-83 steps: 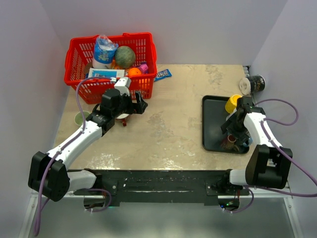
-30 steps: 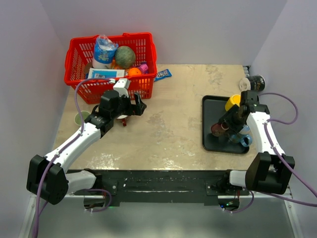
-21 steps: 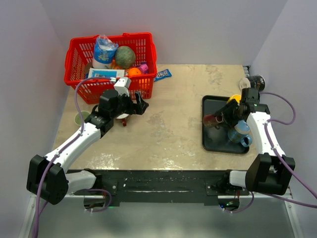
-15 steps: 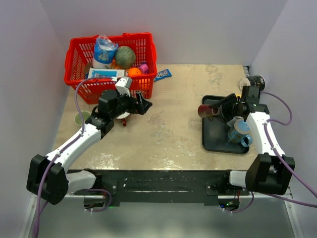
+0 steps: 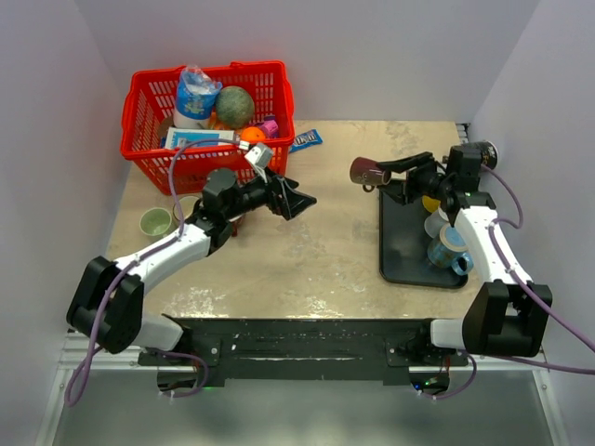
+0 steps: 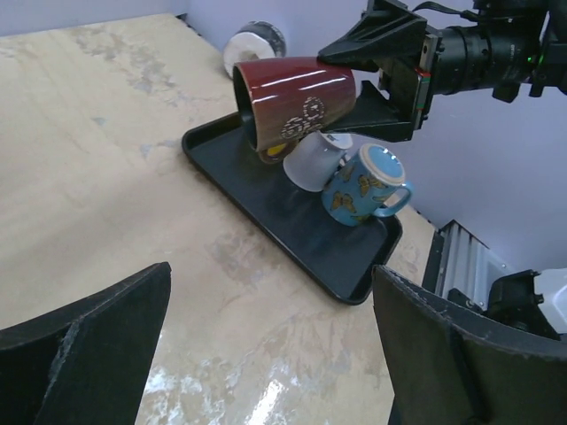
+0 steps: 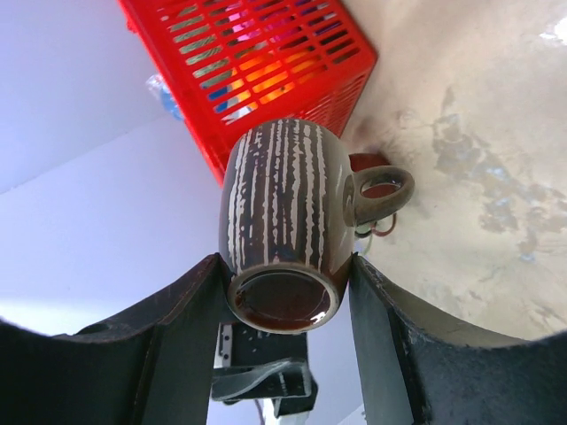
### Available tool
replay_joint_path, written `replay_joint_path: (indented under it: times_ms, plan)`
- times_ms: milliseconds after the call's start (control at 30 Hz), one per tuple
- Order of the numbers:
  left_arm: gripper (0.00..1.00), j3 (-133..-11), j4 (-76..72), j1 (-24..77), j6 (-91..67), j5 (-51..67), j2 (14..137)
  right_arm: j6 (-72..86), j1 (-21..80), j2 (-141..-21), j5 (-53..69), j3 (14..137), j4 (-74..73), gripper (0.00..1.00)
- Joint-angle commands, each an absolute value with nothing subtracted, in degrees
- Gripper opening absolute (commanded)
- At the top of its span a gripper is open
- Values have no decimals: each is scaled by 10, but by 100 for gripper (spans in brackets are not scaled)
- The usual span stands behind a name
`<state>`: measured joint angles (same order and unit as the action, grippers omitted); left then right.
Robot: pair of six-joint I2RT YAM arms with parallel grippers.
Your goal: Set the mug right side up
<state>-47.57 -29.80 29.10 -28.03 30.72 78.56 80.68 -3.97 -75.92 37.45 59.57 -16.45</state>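
Observation:
A dark red-brown mug with pale streaks point(image 5: 370, 172) hangs in the air on its side, left of the black tray point(image 5: 400, 265). My right gripper point(image 5: 386, 174) is shut on the mug. In the right wrist view the mug point(image 7: 283, 212) sits between the two fingers point(image 7: 177, 345), its handle to the right. The left wrist view shows the mug point(image 6: 292, 102) tilted above the tray's point(image 6: 292, 243) far end. My left gripper point(image 5: 297, 198) is open and empty above the middle of the table, pointing at the mug; its wrist view point(image 6: 275, 354) shows table between the fingers and the tray beyond.
The tray holds a blue mug point(image 5: 448, 243), a white cup point(image 5: 435, 223) and a yellow cup point(image 5: 429, 202). A red basket point(image 5: 149, 158) full of items stands back left. A green cup point(image 5: 154, 223) sits near the left edge. A tape roll point(image 5: 474, 153) lies back right.
My right gripper has lifted the mug out of the tray and swung it up and left, tipping it from upside down onto its side. My left arm has reached right, toward the table's middle.

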Motion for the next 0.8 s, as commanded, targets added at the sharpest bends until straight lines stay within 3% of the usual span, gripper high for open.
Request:
replay_joint_path:
  times_ms: [0,767]
  plan:
    - [99,-511,-401,305,-311,339,819,837,-36,-754,413,639,-91,0]
    - [99,-670,-425,322,-268,366,903,839,22,-735,475,763,2,0]
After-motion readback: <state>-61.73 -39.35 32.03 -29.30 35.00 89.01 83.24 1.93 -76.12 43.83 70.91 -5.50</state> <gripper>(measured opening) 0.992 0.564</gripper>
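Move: The brown mug, already pinched near its base by the right fingers with its mouth facing left, hangs about 14 cm to the right of the open left gripper, 4 cm farther out and roughly level. From the right hand, that left gripper is some 17 cm to the left and 4 cm back; the tray is 11 cm to the right, 8 cm back and 22 cm below. The snack packet lies 21 cm straight ahead of the left hand, about 22 cm down. The mug, still gripped, is carried mainly up, about 12 cm, and some 5 cm left towards the left gripper, the right wrist tipping upwards by about 20 degrees. The left hand, fingers staying wide open, first slides right towards the mug, then climbs as well, tilting slightly up, and closes the gap without touching it. ##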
